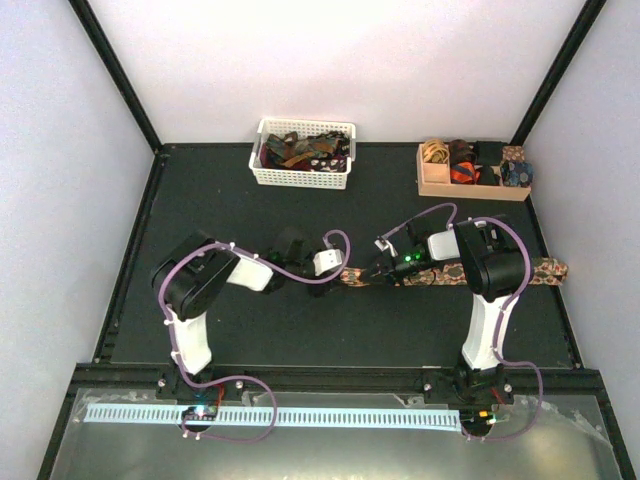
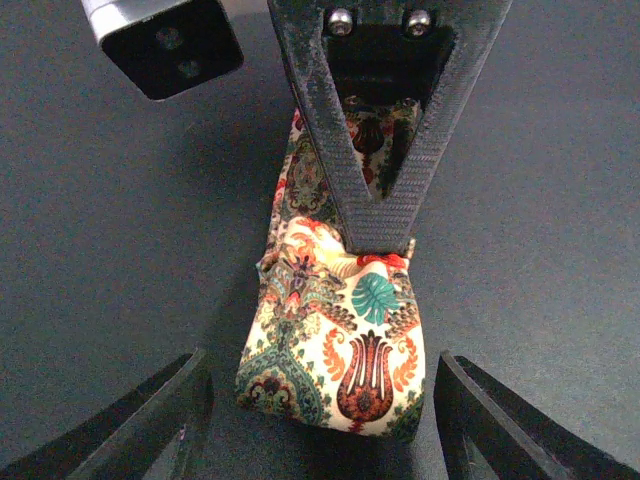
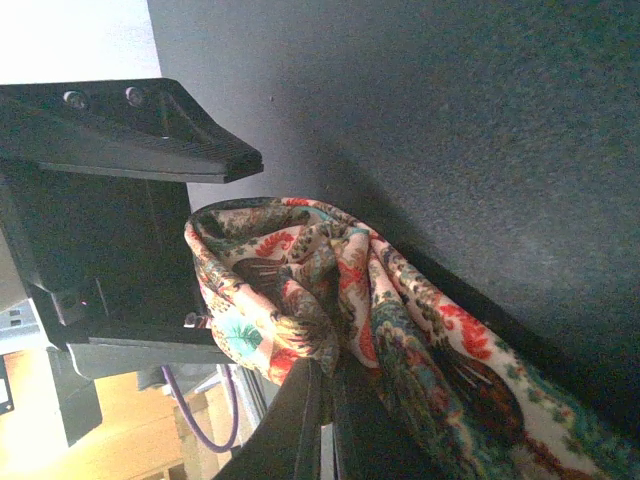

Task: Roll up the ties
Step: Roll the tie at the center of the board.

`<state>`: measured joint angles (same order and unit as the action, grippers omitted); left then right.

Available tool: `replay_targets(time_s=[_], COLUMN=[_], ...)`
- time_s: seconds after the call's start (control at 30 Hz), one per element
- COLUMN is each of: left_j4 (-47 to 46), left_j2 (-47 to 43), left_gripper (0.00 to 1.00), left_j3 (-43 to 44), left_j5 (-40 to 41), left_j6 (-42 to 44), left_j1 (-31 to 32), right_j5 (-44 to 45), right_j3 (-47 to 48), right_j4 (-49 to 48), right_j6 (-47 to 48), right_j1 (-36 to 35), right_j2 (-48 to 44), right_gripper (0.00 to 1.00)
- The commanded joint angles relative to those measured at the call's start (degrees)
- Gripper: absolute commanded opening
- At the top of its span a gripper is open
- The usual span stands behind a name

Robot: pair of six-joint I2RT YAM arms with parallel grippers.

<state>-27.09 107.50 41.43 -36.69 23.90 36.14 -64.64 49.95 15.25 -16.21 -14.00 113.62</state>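
A floral tie in red, green and beige lies stretched across the dark mat, running right from the middle. Its left end is folded over into a small loop. My right gripper is shut on the tie just behind that loop; the pinch shows in the right wrist view and, from the front, in the left wrist view. My left gripper is open, one finger on each side of the folded end with a gap on both sides. The rest of the tie passes under my right arm.
A white slatted basket with several loose ties stands at the back centre. A tan wooden box with rolled ties in its compartments sits at the back right. Black frame rails edge the mat.
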Motion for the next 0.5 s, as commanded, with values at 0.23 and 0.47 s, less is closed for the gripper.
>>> replay_targets(time_s=[0.23,0.47], left_j4=[-2.55,-3.41], left_j2=[1.59,0.93], left_gripper=[0.47,0.35], left_j3=[1.68,2.1], left_j5=[-4.0,-4.43], left_j6=[3.78,3.87], left_j1=[0.32,0.71], right_j5=[7.63,7.22], right_j3=[-0.43,-0.08], right_j4=[0.89,1.34], right_j6=[1.84,2.0], right_j1=[1.04,1.07], right_j2=[4.2,4.8], right_gripper=[0.01,0.01])
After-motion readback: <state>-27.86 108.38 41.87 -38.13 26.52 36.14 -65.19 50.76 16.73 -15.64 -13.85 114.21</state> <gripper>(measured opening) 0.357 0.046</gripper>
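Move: The rolled end of the tie sits between the left hand's spread fingers, its middle about 2 cm to the right, level fore and aft and in height. The right fingertips already pinch the tie roughly 4 cm to the right of the left hand; from them the roll lies some 2 cm to the left. The tie's flat length runs off rightwards, its middle about 23 cm right of the left hand, straight across and 2 cm lower. The left hand stays almost in place beside the tie's rolled end, pointing right and down, and closes its fingers from about two thirds open to about a third, so that they come up against both sides of the roll. It dips barely half a centimetre and comes back up while the wrist turns only a few degrees, and the right hand stays still with its shut fingers keeping their pinch on the tie just beyond the roll. ##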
